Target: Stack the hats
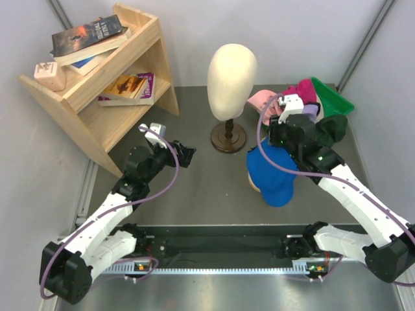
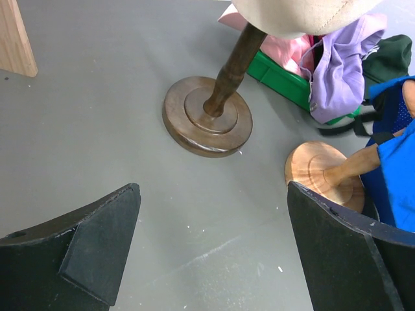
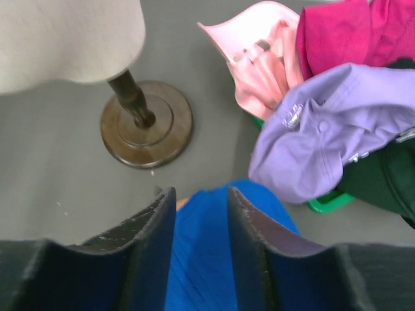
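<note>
A blue cap point(image 1: 272, 172) sits draped on a light wooden knob stand point(image 2: 318, 168) at the right of the table. My right gripper point(image 1: 272, 137) hovers just over its top, jaws a little apart, with blue fabric point(image 3: 201, 259) showing in the gap point(image 3: 201, 191) and nothing pinched. Behind it lie a lavender cap point(image 3: 324, 129), a light pink cap point(image 3: 259, 65), a magenta cap point(image 3: 350, 32) and a dark cap point(image 3: 382, 181), heaped in and around a green bin point(image 1: 334, 97). My left gripper point(image 1: 188, 155) hangs wide open over bare table point(image 2: 214, 188).
A cream mannequin head point(image 1: 231, 71) stands on a dark round wooden base point(image 1: 228, 137) at the middle back, close to the blue cap. A wooden shelf point(image 1: 97, 71) with books fills the back left corner.
</note>
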`<action>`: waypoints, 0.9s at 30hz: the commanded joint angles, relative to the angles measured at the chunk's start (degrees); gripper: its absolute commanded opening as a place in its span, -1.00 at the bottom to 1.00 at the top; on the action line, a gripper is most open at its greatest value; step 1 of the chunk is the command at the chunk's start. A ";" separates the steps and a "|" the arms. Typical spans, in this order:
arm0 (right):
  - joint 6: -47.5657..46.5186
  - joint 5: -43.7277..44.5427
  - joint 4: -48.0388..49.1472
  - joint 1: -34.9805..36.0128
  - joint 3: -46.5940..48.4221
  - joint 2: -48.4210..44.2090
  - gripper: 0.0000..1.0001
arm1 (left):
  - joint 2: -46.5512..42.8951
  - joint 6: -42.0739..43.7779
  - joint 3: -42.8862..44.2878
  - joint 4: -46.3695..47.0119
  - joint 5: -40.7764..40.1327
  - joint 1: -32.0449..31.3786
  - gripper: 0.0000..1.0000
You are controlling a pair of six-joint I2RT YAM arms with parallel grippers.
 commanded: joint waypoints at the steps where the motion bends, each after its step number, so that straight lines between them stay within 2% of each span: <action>1: 1.22 2.00 1.09 0.71 -0.57 -2.06 -0.19 | 0.06 0.04 -0.50 3.57 0.05 0.08 0.98; 8: 1.23 3.58 1.00 0.62 -0.31 -2.94 0.05 | 0.15 0.22 -0.50 3.57 0.05 0.08 0.98; 12: 0.26 7.97 0.39 0.44 1.88 -2.76 0.28 | 0.32 0.48 -0.59 3.40 -0.47 0.08 0.98; 15: -0.53 9.73 -0.14 -1.57 3.47 -2.94 0.33 | 0.24 1.00 -0.42 2.96 -1.00 0.08 0.98; 18: -0.97 6.93 0.82 -7.80 3.82 -2.94 0.34 | -0.02 1.36 -0.42 2.34 -2.22 0.08 0.98; 19: -0.80 3.96 1.26 -12.34 3.65 -2.94 0.34 | -0.11 1.36 -0.59 2.34 -2.49 0.08 0.98; 25: 2.97 -7.82 8.64 -31.42 -3.28 -1.36 0.35 | -0.99 1.80 -1.03 2.17 -4.51 0.08 0.98; 27: 3.25 -10.91 11.98 -35.05 -4.96 1.01 0.35 | -0.64 1.89 -1.03 2.25 -4.69 0.08 0.98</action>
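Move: The dark green hat, the likely next one, lies about 15 cm ahead of the right hand, 24 cm to its right and 20 cm below. The purple hat is some 15 cm ahead and 10 cm right; the pink hat is about 25 cm straight ahead. The blue hat, already over the wooden stand's head, sits just below, about 5 cm back. From the left hand the dark green hat is roughly 20 cm ahead and 55 cm right. Almost in place at first, the right hand spreads its already parting fingers to about two thirds open, coming clear of the blue hat. It then sweeps quickly right, some 16 cm in all with only a little forward travel, away from the wooden stand and towards the dark green hat, swinging its fingers about 25 degrees clockwise. ##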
